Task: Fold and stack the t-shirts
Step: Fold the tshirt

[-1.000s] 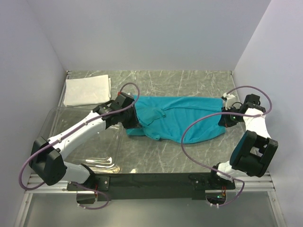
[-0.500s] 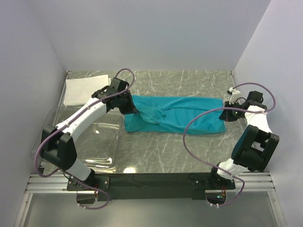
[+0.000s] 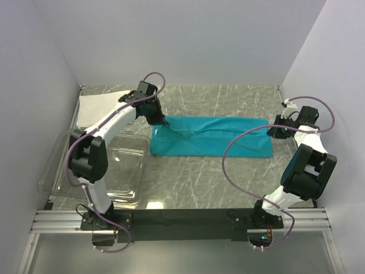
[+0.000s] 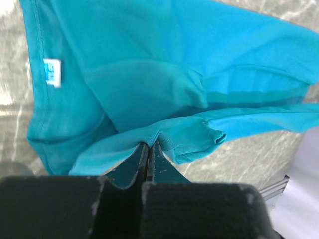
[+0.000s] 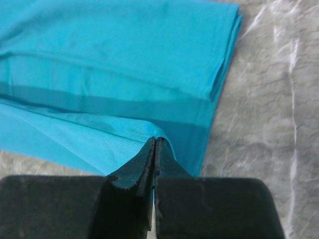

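The teal-blue t-shirt (image 3: 211, 140) lies across the middle of the marble table as a long band, folded lengthwise. My left gripper (image 3: 161, 123) is shut on a fold of its cloth at the left end. In the left wrist view the jaws (image 4: 148, 144) pinch a teal edge, with a small white label (image 4: 51, 72) on the shirt beyond. My right gripper (image 3: 272, 130) is shut on the shirt's right end. The right wrist view shows its tips (image 5: 153, 140) closed on a lifted teal edge over the layered shirt (image 5: 124, 59). The white t-shirt (image 3: 97, 108) lies folded at the back left.
A clear plastic bin (image 3: 97, 171) stands at the front left beside the left arm. Grey walls close in the table on the left, back and right. Purple cables loop off both arms. A black rail (image 3: 182, 220) runs along the near edge.
Both grippers carried the shirt's near edge toward the back wall, turning the loose spread into a narrow folded band. The left arm swung over the bin toward the back.
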`<state>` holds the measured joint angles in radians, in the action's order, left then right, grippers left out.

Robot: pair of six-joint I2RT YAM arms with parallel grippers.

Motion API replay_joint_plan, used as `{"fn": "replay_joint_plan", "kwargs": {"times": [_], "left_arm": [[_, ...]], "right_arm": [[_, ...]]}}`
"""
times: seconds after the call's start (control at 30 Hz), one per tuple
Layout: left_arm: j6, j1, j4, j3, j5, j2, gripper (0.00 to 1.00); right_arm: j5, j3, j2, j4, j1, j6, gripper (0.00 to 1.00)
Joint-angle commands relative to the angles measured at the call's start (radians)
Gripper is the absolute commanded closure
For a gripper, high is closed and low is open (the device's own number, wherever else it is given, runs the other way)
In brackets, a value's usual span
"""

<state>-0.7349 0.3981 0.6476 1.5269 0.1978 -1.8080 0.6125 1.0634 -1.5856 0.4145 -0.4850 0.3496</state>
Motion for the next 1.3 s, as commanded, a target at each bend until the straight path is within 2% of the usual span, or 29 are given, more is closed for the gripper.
{"fn": "replay_joint_plan", "kwargs": {"times": [0.0, 0.5, 1.1, 1.17, 1.23, 1.27], "left_arm": [[0.048, -0.012, -0.006, 0.076, 0.02, -0.054, 1.0], [0.075, -0.035, 0.02, 0.252, 0.009, -0.234, 1.0], [0.077, -0.048, 0.03, 0.368, 0.0, -0.356, 0.99], [0.075, -0.05, 0.027, 0.377, 0.003, -0.375, 0.99], [0.069, -0.053, 0.032, 0.406, -0.001, -0.387, 0.84], [0.066, -0.054, 0.021, 0.414, -0.001, -0.387, 0.73]], "right_arm": [[-0.03, -0.003, -0.031, -0.111, -0.004, -0.087, 1.0], [-0.106, -0.016, -0.066, -0.166, 0.002, -0.147, 1.0], [-0.172, 0.004, -0.085, -0.178, 0.029, -0.205, 1.0], [-0.181, 0.02, -0.094, -0.171, 0.039, -0.216, 0.93], [-0.198, 0.036, -0.097, -0.164, 0.045, -0.242, 0.72], [-0.203, 0.04, -0.093, -0.163, 0.049, -0.251, 0.68]]}}
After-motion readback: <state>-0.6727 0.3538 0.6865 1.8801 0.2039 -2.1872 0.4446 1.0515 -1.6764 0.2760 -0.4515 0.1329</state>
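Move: The left gripper holds the shirt's near edge aloft. Its laying spot, on the band's left end, is about 8 cm ahead and 8 cm below, with the shirt's white label some 5 cm ahead and 6 cm left of the hand, and the white folded stack about 15 cm ahead, 27 cm left. For the right gripper, holding the same edge's other end, the laying spot is some 2 cm ahead, 2 cm right, 4 cm below; the far strip's free corner is 5 cm ahead, 3 cm right. Carry the left end of the held edge forward about 8 cm and down 5 or 6 cm over the shirt. With the right gripper, keep its end pinched while sinking about 3 cm, easing a little forward and right and turning some 10 degrees clockwise. Only at the very end part both pairs of fingers slightly, low over the cloth, to begin releasing the edge. ##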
